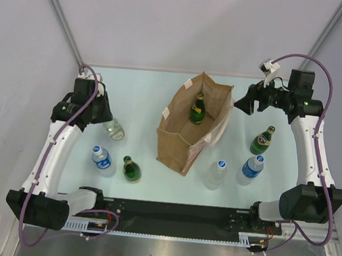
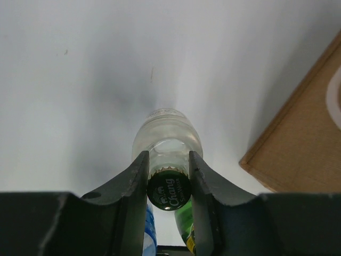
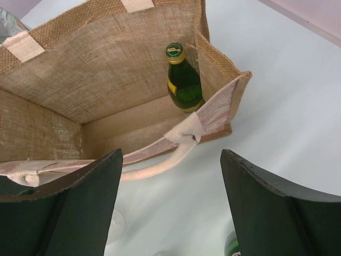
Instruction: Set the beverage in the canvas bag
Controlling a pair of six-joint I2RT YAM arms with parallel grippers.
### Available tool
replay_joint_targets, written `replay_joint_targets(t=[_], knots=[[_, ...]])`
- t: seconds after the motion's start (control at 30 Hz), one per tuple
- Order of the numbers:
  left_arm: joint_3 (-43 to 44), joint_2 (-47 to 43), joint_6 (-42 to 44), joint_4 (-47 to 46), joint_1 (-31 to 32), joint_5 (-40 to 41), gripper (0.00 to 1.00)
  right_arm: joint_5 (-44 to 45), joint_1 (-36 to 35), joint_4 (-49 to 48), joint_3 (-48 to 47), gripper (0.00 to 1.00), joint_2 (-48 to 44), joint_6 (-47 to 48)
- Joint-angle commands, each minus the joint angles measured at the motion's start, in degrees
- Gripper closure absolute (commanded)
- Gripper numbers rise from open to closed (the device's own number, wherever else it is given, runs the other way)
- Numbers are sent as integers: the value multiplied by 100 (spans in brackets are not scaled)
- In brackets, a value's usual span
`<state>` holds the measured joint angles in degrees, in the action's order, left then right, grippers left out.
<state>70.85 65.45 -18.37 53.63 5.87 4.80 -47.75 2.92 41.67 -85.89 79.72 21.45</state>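
The canvas bag (image 1: 185, 135) stands open in the middle of the table, with one green bottle (image 1: 198, 109) upright inside it. To its left, my left gripper (image 1: 108, 122) is shut on the green crown cap (image 2: 169, 191) of a clear glass soda water bottle (image 2: 167, 133), one finger on each side of the cap. The bag's corner (image 2: 303, 138) shows at the right of that view. My right gripper (image 1: 241, 104) hangs open beside the bag's right rim. In its wrist view the gripper (image 3: 171, 154) holds nothing, above the cream handle (image 3: 160, 168), and the green bottle (image 3: 184, 80) shows inside the bag (image 3: 106, 80).
A blue-capped water bottle (image 1: 102, 160) and a green bottle (image 1: 131, 169) stand near the front left. Right of the bag stand a clear bottle (image 1: 216, 174), another water bottle (image 1: 251, 170) and a green bottle (image 1: 262, 140). Grey walls enclose the table.
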Motion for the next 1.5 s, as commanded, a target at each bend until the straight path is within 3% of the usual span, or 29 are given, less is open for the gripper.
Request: replay_joint_targets(t=[0.0,0.37,0.9,1.2,1.47], knots=[[920,-156,246,-379,239,-225,100,-156,-90,-150,-306,20,61,-36],[2371,336,281,-89,1047,-120,100,-209,-257,-151,-403,20,140,-53],[5411,1619,194,218,2278,-84,100,-235,-529,-177,-332,20,158,-133],[6554,2481,158,113,2946,-172,100,-174,-468,-151,-411,20,158,-89],[6863,3087,255,-422,3368,-321,100,-174,-406,-159,-245,20,43,-159]])
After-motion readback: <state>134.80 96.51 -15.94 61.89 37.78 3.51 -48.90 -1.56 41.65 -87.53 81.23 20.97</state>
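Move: The clear bottle is already in the left gripper, off the table. The canvas bag's middle lies about 31 cm to that hand's right, 5 cm ahead and 12 cm below; the green bottle standing inside it is some 34 cm right and 13 cm ahead. The blue-labelled bottle stands 12 cm behind the hand and 3 cm left, the near green bottle 13 cm behind and 8 cm right. From the right gripper the bag is roughly 18 cm left, 2 cm back. Keep the left gripper shut on the clear bottle's neck and lift it about 22 cm while swinging it some 23 cm right towards the canvas bag and easing slightly forward; finish level, turning the wrist clockwise some 35 degrees and tipping the fingers up towards level. Meanwhile let the open right gripper drift a few centimetres left towards the bag. ##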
